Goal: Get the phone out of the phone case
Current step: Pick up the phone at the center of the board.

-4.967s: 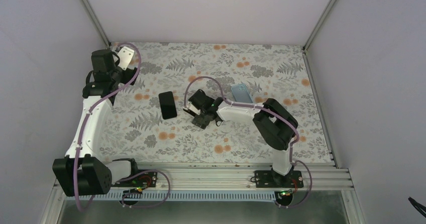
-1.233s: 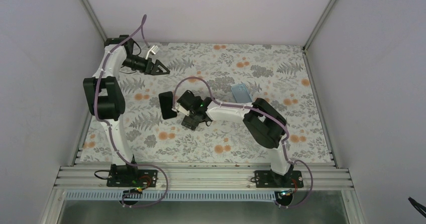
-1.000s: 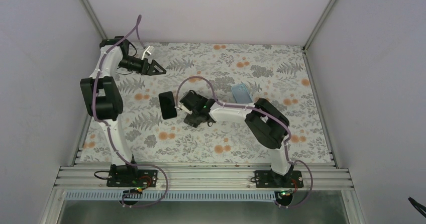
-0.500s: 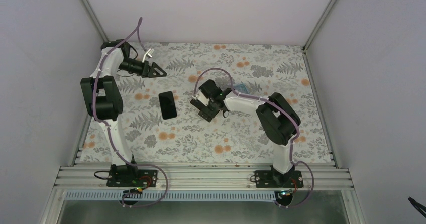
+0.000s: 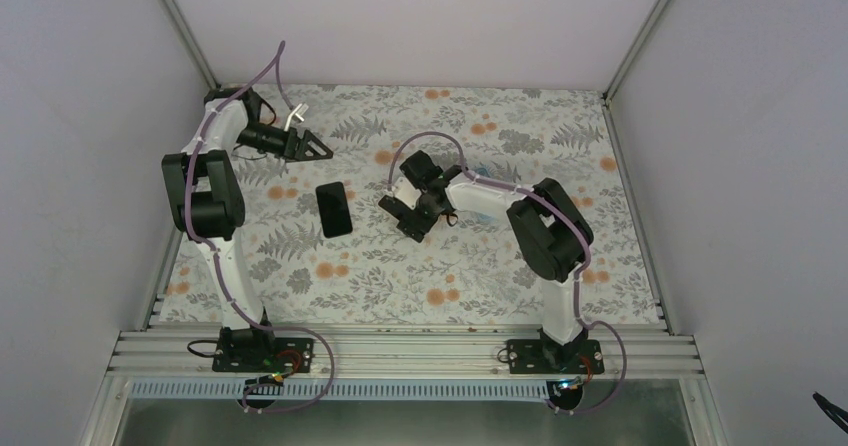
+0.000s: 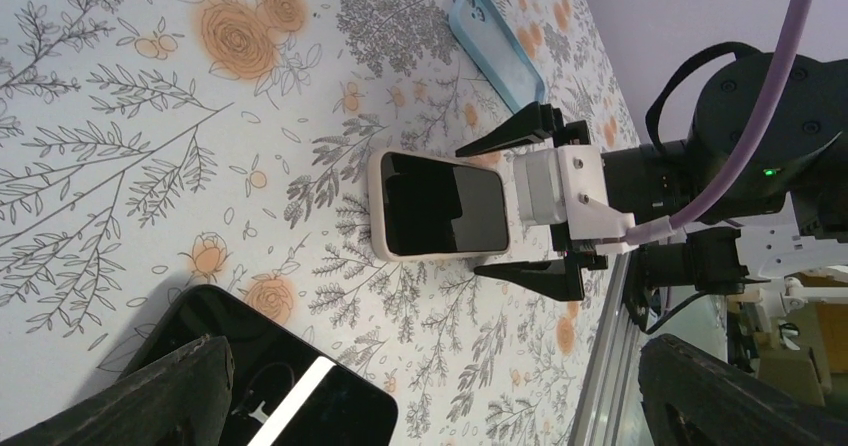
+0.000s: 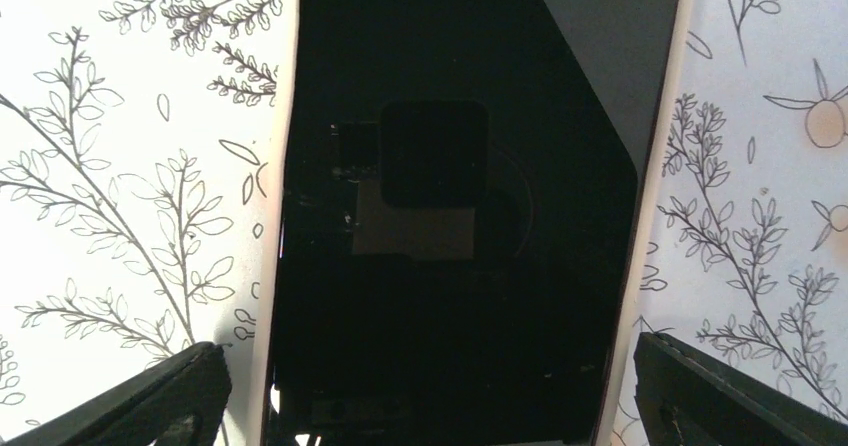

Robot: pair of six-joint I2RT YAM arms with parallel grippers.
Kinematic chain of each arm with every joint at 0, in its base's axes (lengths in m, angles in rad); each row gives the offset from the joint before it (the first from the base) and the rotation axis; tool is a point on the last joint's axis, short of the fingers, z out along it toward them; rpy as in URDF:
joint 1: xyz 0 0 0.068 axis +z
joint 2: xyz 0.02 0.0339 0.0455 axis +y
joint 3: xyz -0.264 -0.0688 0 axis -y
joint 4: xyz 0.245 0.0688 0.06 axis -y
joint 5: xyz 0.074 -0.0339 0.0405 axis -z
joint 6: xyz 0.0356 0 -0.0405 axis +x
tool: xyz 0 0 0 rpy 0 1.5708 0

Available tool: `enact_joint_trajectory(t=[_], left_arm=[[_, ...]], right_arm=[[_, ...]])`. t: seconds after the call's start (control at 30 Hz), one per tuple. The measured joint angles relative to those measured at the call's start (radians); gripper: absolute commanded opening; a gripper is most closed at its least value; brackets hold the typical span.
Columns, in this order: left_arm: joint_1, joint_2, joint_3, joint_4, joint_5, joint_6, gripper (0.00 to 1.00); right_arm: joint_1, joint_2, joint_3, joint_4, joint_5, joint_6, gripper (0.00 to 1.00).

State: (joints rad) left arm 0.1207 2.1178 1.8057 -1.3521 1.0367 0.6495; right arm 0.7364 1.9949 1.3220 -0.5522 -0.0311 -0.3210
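A phone with a dark screen sits in a cream case (image 6: 445, 204), flat on the floral table cover. It fills the right wrist view (image 7: 460, 196). My right gripper (image 7: 425, 366) is open, one finger on each side of the case's long edges with a small gap. In the top view the right gripper (image 5: 405, 211) hides most of the case. My left gripper (image 6: 435, 366) is wide open and empty, held above the table at the back left (image 5: 315, 148), pointing toward the case.
A black phone (image 5: 334, 209) lies flat left of the right gripper, and shows under the left gripper (image 6: 270, 386). An empty light blue case (image 6: 495, 46) lies behind the right arm (image 5: 478, 178). White enclosure walls stand on three sides.
My right gripper has drawn back to the right, away from the black phone, and stays over the cased phone. Five seconds ago the left arm was folded; now it reaches across the back left.
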Motion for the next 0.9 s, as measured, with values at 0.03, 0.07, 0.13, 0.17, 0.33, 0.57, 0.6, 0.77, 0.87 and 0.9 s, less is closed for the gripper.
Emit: enact_joint_trajectory(t=[0.03, 0.07, 0.13, 0.17, 0.33, 0.57, 0.6, 0.77, 0.87, 0.9], left_arm=[[0.000, 0.000, -0.004, 0.000, 0.000, 0.002, 1.00], [0.000, 0.000, -0.007, 0.000, 0.000, 0.002, 1.00], [0.000, 0.000, -0.013, -0.001, 0.000, 0.002, 1.00], [0.000, 0.000, -0.016, 0.000, 0.000, 0.003, 1.00], [0.000, 0.000, -0.024, 0.000, 0.000, 0.008, 1.00], [0.000, 0.000, -0.064, 0.000, 0.000, 0.021, 1.00], [-0.001, 0.000, -0.067, 0.000, 0.000, 0.022, 1.00], [-0.022, 0.000, -0.088, 0.000, -0.001, 0.023, 1.00], [-0.056, 0.003, -0.099, 0.000, 0.000, 0.023, 1.00], [-0.068, 0.005, -0.102, 0.000, 0.001, 0.023, 1.00]], right_arm=[[-0.003, 0.001, 0.001, -0.001, -0.002, 0.000, 1.00], [-0.005, 0.003, 0.002, -0.003, -0.008, 0.000, 1.00], [-0.008, 0.005, 0.003, -0.003, -0.017, 0.000, 1.00], [-0.011, 0.007, 0.003, -0.003, -0.026, 0.000, 0.99], [-0.017, 0.014, 0.005, -0.004, -0.059, 0.003, 0.92], [-0.017, 0.002, -0.017, 0.027, -0.057, 0.016, 0.69], [-0.016, -0.005, -0.027, 0.042, -0.048, 0.018, 0.67], [-0.003, -0.037, -0.070, 0.092, 0.010, 0.024, 0.65], [-0.005, -0.048, -0.075, 0.095, 0.055, 0.023, 0.65], [-0.005, -0.050, -0.075, 0.093, 0.070, 0.023, 0.65]])
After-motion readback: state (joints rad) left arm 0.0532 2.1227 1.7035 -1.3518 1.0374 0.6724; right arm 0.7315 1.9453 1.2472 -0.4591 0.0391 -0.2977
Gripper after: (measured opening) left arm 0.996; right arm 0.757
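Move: Just under the right hand's open fingers lies the cream-edged phone at the board's centre, its middle about 2 cm ahead, 2 cm left and 1 cm lower. From that hand the black phone lies some 19 cm left and 4 cm farther out; the blue case is roughly 19 cm right and 8 cm out. From the left hand the cream-edged phone is about 17 cm right, 11 cm back and 15 cm down. Sinking barely half a centimetre with fingers already astride the cream-edged phone, the right hand closes about a quarter of its opening and pinches the two long edges, off-centre towards the phone's near-right end. The hand then rises about 1 cm, easing forward and right as much while tilting back some 5 to 10 degrees. The open left hand comes back, right and down, nearly 3 cm each way, towards that phone. ##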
